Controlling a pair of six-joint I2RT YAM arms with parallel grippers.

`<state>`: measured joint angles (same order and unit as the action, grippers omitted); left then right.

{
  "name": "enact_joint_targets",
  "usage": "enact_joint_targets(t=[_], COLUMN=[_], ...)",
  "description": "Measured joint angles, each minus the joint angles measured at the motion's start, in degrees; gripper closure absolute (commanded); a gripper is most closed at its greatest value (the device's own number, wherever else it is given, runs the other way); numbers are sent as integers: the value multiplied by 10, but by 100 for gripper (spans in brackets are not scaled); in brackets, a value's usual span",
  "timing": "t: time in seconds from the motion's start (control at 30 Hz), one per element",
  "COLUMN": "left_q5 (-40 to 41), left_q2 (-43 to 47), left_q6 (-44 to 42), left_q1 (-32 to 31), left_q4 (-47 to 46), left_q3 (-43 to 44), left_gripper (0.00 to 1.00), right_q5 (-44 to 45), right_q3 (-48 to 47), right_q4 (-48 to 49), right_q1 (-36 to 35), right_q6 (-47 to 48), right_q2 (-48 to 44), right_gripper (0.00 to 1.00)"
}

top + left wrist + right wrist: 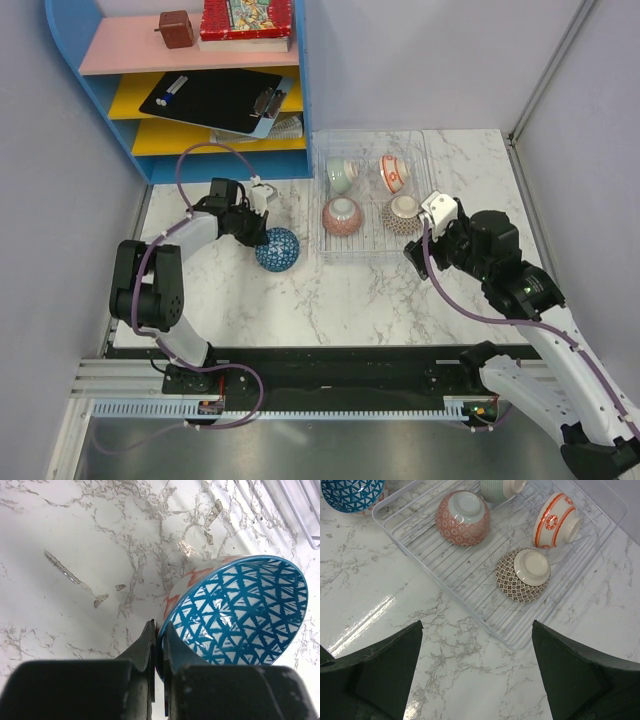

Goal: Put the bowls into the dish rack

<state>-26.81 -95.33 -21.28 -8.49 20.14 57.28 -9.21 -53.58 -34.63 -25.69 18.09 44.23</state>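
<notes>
A bowl with a blue triangle pattern inside lies tipped on the marble table, left of the dish rack. My left gripper is shut on its rim, one finger inside and one outside. In the clear rack sit a pale green bowl and a white bowl with red marks, both on their sides, and an orange-red floral bowl and a brown mesh bowl, both upside down. Empty and open, my right gripper hovers by the rack's near right corner.
A blue shelf unit stands at the back left, holding a black clipboard, a book and a brown cube. Grey walls close in the table's left, back and right sides.
</notes>
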Motion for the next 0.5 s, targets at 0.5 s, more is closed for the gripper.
enact_joint_targets(t=[0.5], left_q5=[-56], left_q2=[207], left_q6=[-15], left_q1=[-55], left_q4=[81], left_q3=[87], left_gripper=[98], right_q5=[-147], right_q3=[-162], right_q4=[-1], right_q1=[1], right_q6=[-64], right_q2=[160], right_gripper=[2])
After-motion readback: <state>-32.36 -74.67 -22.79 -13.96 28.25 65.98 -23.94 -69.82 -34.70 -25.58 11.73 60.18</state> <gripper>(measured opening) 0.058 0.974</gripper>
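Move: Beyond the blue bowl, whose left rim the left fingers already pinch, the dish rack's middle lies about 27 cm to the left hand's right and 11 cm ahead, nearly level with it; the pink bowl in it is 20 cm right and 6 ahead, the green one 20 right and 16 ahead. From the empty right hand the blue bowl is some 33 cm left, 9 ahead and 22 below; the brown patterned bowl is 18 ahead and 4 left. Keeping its pinch on the blue bowl's rim, the left hand lifts it off the table, almost straight up by about 17 cm and gathering speed, then also veering to the right, its fingers tipping up some 20 degrees. The right hand, still wide open, eases forward, then swings left and up over the rack's front towards the bowl, turning slightly counter-clockwise. ##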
